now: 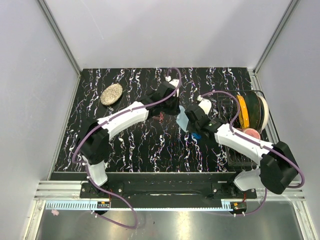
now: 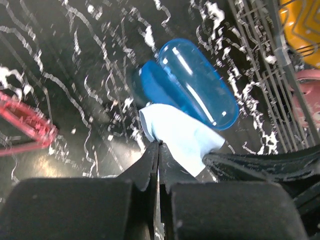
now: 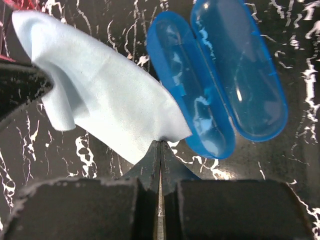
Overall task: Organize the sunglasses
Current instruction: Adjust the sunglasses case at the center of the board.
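Observation:
A light blue cloth (image 3: 105, 87) hangs stretched between my two grippers. The left gripper (image 2: 159, 143) is shut on one corner of the cloth (image 2: 180, 132), and the right gripper (image 3: 161, 142) is shut on another corner. Just beyond the cloth lies the blue case (image 3: 215, 80), open, with both halves empty on the black mat. The sunglasses (image 2: 27, 125), with a thin red frame, lie on the mat left of the cloth, apart from both grippers. In the top view the left gripper (image 1: 175, 111) and the right gripper (image 1: 189, 123) meet at mid-table over the cloth (image 1: 181, 120).
A wire dish rack (image 1: 235, 150) stands at the right edge, holding upright orange and white plates (image 1: 248, 111) and a pink bowl (image 1: 251, 134). A speckled oval object (image 1: 111, 94) lies at the back left of the mat.

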Robot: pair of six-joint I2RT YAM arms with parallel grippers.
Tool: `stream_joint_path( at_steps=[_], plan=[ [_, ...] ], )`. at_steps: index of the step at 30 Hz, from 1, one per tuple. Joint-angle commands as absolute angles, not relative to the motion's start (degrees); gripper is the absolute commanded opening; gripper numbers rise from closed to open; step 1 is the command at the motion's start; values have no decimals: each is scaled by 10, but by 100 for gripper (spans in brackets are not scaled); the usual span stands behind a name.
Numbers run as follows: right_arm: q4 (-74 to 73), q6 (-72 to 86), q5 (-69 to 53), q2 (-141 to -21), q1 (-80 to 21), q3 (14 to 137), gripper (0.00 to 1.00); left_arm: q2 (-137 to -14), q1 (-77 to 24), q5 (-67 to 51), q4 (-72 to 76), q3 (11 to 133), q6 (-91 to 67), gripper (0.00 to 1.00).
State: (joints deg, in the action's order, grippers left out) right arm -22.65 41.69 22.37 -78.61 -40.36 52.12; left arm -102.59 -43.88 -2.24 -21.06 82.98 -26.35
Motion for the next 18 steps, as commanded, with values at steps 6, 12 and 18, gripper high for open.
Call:
stream_joint_path(
  at_steps=[6, 12, 18],
  plan=[
    [-262, 468, 342, -737, -383, 522, 0, -1107, -440, -112, -147, 937, -224, 0],
    [-272, 476, 360, -748, -374, 531, 0, -1151, -441, -159, -113, 967, -221, 0],
    [-276, 488, 370, -769, -371, 534, 0, -1189, -440, -176, -93, 997, -213, 0]
  ],
)
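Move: The open sunglasses case, where the held cloth is headed, lies about 10 cm right and 4 cm ahead of the left hand, 11 cm below it. From the right hand, it is about 5 cm right, 8 cm ahead and 7 cm down. The red sunglasses lie some 13 cm left and 11 cm ahead of the left hand. The dish rack's middle is roughly 29 cm right and 4 cm ahead of the right hand. The cloth, still stretched between two shut grippers, is carried right over the open case. The left hand leads some 7 cm right and a little forward, rising slightly before sinking; the right hand goes about 5 cm right while rising a little. Both wrists turn clockwise, and both grippers keep their pinch. ##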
